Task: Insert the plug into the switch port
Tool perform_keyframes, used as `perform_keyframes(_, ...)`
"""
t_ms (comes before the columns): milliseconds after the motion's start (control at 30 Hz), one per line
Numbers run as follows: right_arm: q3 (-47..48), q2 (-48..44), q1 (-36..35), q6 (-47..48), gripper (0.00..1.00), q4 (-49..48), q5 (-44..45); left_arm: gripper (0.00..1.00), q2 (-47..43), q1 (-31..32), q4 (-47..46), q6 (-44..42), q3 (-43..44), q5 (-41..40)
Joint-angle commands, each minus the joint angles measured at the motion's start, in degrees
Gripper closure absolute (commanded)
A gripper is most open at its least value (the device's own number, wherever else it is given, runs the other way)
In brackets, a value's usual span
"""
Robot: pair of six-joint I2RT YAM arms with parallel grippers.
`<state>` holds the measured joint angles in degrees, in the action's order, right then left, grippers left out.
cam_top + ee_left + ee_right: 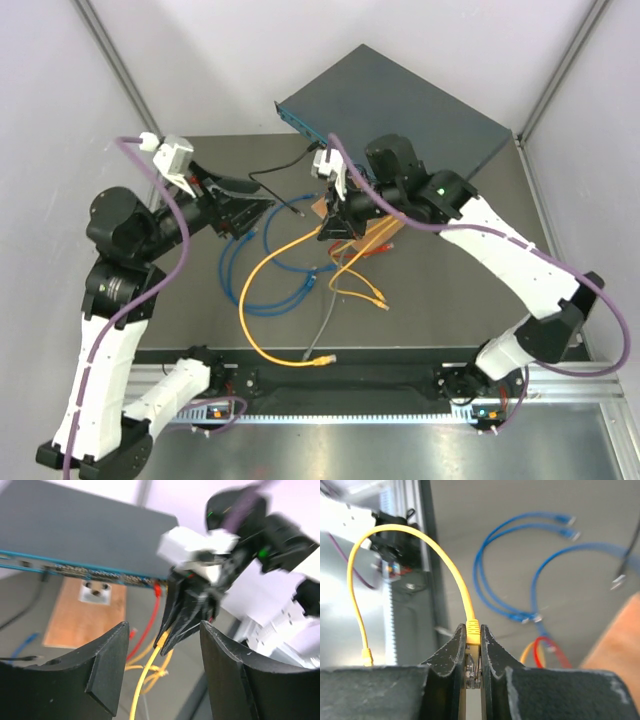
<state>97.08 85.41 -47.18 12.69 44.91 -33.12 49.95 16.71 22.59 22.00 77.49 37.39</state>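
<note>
The switch [400, 110] is a flat dark teal-grey box at the back of the table, with its row of ports [100, 572] facing forward. My right gripper [332, 228] hangs just in front of it, shut on the yellow cable's plug [474, 647]. The clear plug sits between the pads and the yellow boot sticks out past the tips. The yellow cable [262, 300] loops down towards the near edge. My left gripper [162, 650] stands open with nothing between its fingers, just left of the right gripper [187, 615] and apart from the cable.
A brown wooden board [87, 612] lies in front of the switch. Blue cables [262, 290], a red cable [150, 620], orange cables [365, 285], a grey cable [325, 325] and a black cable [275, 175] lie on the dark mat. A rail [340, 385] runs along the near edge.
</note>
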Motion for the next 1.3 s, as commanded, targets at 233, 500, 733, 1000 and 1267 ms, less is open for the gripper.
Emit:
perform_keyframes(233,-1.63,3.80,7.01,-28.59,1.00,-9.57,-18.80,0.39,-0.30,-1.86,4.87,-17.57,-0.33,6.56)
perform_keyframes(500,-5.05,3.72,6.48,-33.78,1.00,-14.49,-23.74,0.39,0.85,2.36,15.55,-40.88,-1.20,5.42)
perform_keyframes(733,-4.62,5.03,6.48,-33.61,1.00,-13.88,-22.07,0.39,2.86,9.38,16.96,-47.31,-1.91,2.70)
perform_keyframes(1000,-4.26,4.86,6.57,-32.90,1.00,-13.97,-22.60,0.44,3.75,16.77,17.84,-54.16,-5.68,-6.18)
perform_keyframes(1267,-5.93,3.80,6.48,-33.60,1.00,-15.02,-24.97,0.58,4.80,18.27,14.94,-55.92,-6.83,-10.93)
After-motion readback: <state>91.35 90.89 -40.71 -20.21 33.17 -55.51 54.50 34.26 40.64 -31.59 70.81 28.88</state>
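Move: The yellow plug, held by its boot in the right fingertips, lies about 10 cm to the right of the left gripper, level with it fore-and-aft and some 13 cm lower. The blue cables lie about 7 cm ahead, 3 cm left and 40 cm below the left gripper. From the right gripper, the red plug in the switch is roughly 21 cm ahead, 12 cm right and 26 cm down; the wooden block is 20 cm ahead, 5 cm right and 28 cm down. Bring the left gripper down about 14 cm and slightly right to the yellow cable just behind its plug, tipping the fingers from level to slanting down, and narrow them partway around the cable without shutting. Keep the right grip on the plug, rolling that hand nearly 40 degrees, forward side down, while it eases a couple of centimetres left and back. ##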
